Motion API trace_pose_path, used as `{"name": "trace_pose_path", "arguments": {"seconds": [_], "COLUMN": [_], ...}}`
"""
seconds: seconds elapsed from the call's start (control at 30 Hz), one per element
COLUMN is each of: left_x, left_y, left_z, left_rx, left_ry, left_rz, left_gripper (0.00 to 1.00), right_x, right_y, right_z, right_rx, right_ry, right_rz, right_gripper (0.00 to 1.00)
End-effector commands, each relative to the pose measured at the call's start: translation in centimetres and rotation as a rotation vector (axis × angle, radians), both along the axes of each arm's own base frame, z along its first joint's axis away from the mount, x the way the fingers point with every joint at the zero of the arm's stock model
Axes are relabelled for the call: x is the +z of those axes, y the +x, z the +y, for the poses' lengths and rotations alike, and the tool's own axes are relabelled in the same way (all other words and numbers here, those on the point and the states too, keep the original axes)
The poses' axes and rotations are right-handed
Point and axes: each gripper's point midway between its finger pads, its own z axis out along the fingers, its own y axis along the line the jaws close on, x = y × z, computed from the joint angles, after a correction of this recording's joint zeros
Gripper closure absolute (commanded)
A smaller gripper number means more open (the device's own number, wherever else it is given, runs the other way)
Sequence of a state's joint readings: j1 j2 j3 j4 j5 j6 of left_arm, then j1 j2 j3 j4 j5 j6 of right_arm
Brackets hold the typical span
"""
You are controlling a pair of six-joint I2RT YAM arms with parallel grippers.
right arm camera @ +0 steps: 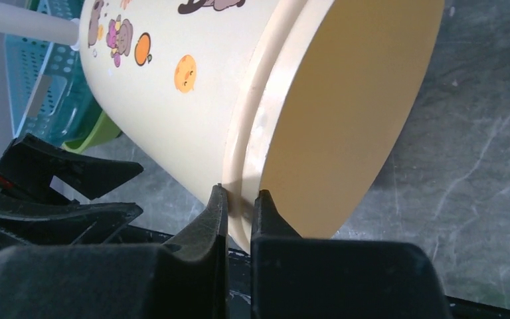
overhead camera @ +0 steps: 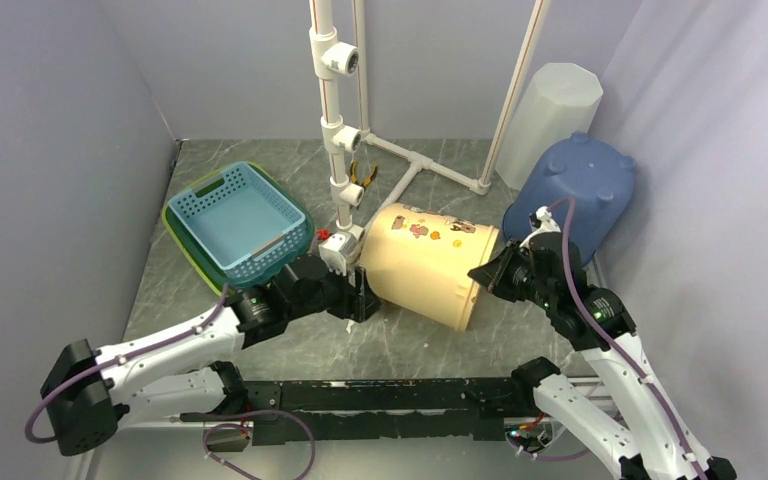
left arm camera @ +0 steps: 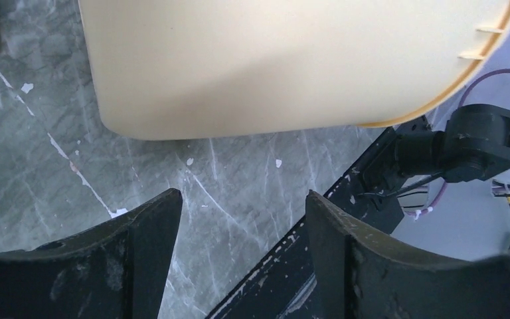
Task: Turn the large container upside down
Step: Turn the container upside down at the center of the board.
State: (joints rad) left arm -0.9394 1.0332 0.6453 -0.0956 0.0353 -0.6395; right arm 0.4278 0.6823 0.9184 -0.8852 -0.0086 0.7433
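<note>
The large container is a cream bucket with cartoon stickers, lying on its side on the grey marble table. Its open mouth faces right, toward my right arm. My right gripper is shut on the container's rim. In the right wrist view one finger sits outside the rim and the other inside, at the gripper. My left gripper stands open beside the container's closed end. In the left wrist view the gripper has only table between its fingers, and the container lies just beyond the tips.
A blue perforated basket nested in a green one sits at the left. A white pipe frame stands just behind the container. An upturned blue tub and a tall translucent bin stand at the right. A black rail runs along the front.
</note>
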Motion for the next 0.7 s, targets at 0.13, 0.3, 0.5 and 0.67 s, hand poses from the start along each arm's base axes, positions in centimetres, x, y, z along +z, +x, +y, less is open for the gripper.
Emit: {"name": "trace_pose_path", "arguments": {"seconds": [0.13, 0.3, 0.5, 0.67], "left_x": [6.6, 8.3, 7.6, 6.2], "left_y": [-0.6, -1.1, -1.6, -2.1], "left_z": [4.0, 7.0, 7.4, 7.7], "left_rx": [0.089, 0.168, 0.186, 0.203], "left_ry": [-0.076, -0.065, -0.060, -0.062], "left_rz": [-0.127, -0.146, -0.091, -0.034], "left_gripper": [0.16, 0.07, 0.06, 0.06], "right_x": [2.5, 4.4, 5.0, 4.0], "right_y": [-3.7, -7.6, -11.1, -11.0], "right_z": [1.6, 2.7, 5.9, 7.1], "right_rx": [0.200, 0.394, 0.685, 0.792], "right_ry": [0.074, 0.126, 0.276, 0.308], "right_rz": [-0.064, -0.098, -0.104, -0.089], "right_gripper": [1.00, 1.00, 1.00, 1.00]}}
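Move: My right hand already pinches the rim of the large container, which lies on its side; its middle is about 10 cm left of that hand, 3 cm ahead and 8 cm lower. From my left hand, the middle is some 11 cm right, 8 cm ahead, about level. The white pole's foot is about 15 cm ahead of the left hand and 4 cm left. The upturned blue bucket stands roughly 17 cm ahead and 19 cm right of the right hand. Keeping its pinch on the rim, my right hand draws the large container back towards my base by about 10 cm, drifting left and a little up while turning some 35 degrees counter-clockwise. My left hand clears the way by the bottom end, swinging left and up about 7 cm each, sinking slightly at the finish, and its fingers open wide. ##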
